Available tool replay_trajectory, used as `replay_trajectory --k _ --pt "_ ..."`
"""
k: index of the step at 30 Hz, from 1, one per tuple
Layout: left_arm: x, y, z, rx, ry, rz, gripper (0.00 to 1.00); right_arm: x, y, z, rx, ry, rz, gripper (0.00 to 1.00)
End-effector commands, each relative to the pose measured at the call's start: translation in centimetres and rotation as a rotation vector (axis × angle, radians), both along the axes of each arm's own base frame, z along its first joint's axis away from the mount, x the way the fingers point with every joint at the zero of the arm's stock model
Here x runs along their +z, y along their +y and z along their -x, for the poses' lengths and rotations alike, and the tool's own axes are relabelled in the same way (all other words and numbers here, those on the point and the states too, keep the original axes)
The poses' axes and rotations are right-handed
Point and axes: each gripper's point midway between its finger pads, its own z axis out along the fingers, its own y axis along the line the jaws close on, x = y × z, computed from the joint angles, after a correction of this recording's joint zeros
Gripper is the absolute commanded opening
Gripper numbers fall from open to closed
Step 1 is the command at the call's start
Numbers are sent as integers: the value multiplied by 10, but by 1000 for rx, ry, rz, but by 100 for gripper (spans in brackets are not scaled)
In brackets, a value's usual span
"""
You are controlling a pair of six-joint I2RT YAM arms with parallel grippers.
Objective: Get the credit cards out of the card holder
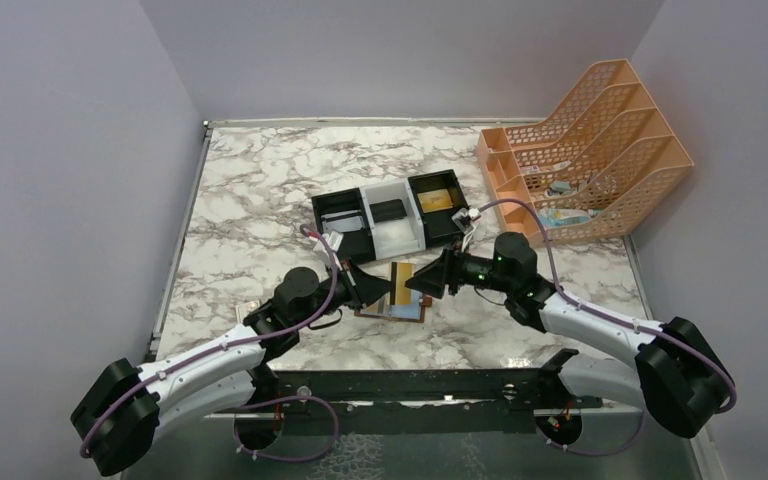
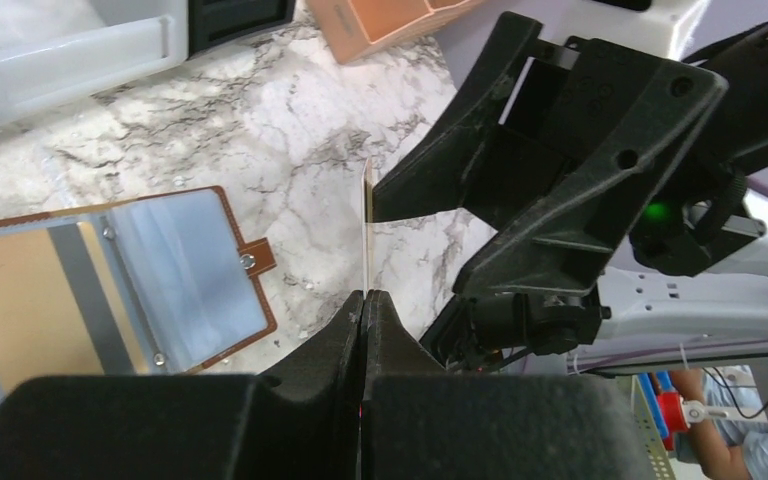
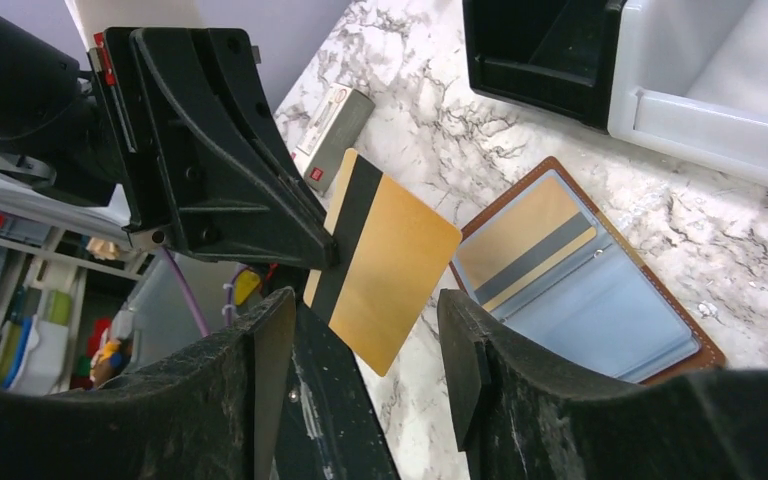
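My left gripper [image 2: 365, 297] is shut on one edge of a gold credit card [image 3: 385, 260] with a black stripe and holds it in the air above the card holder [image 1: 392, 310]. The card shows edge-on [image 2: 366, 230] in the left wrist view. The brown card holder [image 3: 580, 270] lies open on the marble table, with another gold card [image 3: 525, 250] with a grey stripe in its blue-grey pocket. My right gripper [image 3: 365, 300] is open and faces the held card, which is still to one side of both its fingers without touching them.
A black-white-black tray [image 1: 345, 212] stands just behind, with a dark card [image 1: 388, 210] in the white part and a gold card [image 1: 435, 200] in the right part. An orange file rack [image 1: 585, 150] fills the back right. A small grey device [image 3: 335, 115] lies on the table.
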Motion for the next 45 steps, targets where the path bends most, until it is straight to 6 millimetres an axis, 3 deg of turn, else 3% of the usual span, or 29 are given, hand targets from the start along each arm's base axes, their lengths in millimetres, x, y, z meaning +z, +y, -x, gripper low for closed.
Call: replay_trajectory --k 1,5,11,30,45 --pt "31 -6 7 -67 -88 79 0 10 5 -1 13 16 -47 54" --pt "33 -5 9 -76 -93 88 0 13 7 4 43 21 -74 53" --pt "37 -8 13 -102 -102 124 0 20 13 17 131 29 -125 37" --pt "51 -4 18 -117 -123 172 0 41 5 42 285 3 -260 16" --pt "51 -5 21 -130 -113 204 0 45 5 43 297 22 -290 20"
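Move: The left hand already holds the gold card by its edge, the card's middle lying about 3 cm to its right and 1 cm ahead, at the same height. From the open right hand that card is some 4 cm to the left and 1 cm ahead, also level. The card holder lies roughly 4 cm back, 5 cm left and 12 cm below the right hand; the three-bin tray's middle is about 15 cm ahead, 5 cm left and 10 cm below it. Both hands rise 4–5 cm and draw back, left keeping the card, right turning counter-clockwise, fingers narrowing around it. ##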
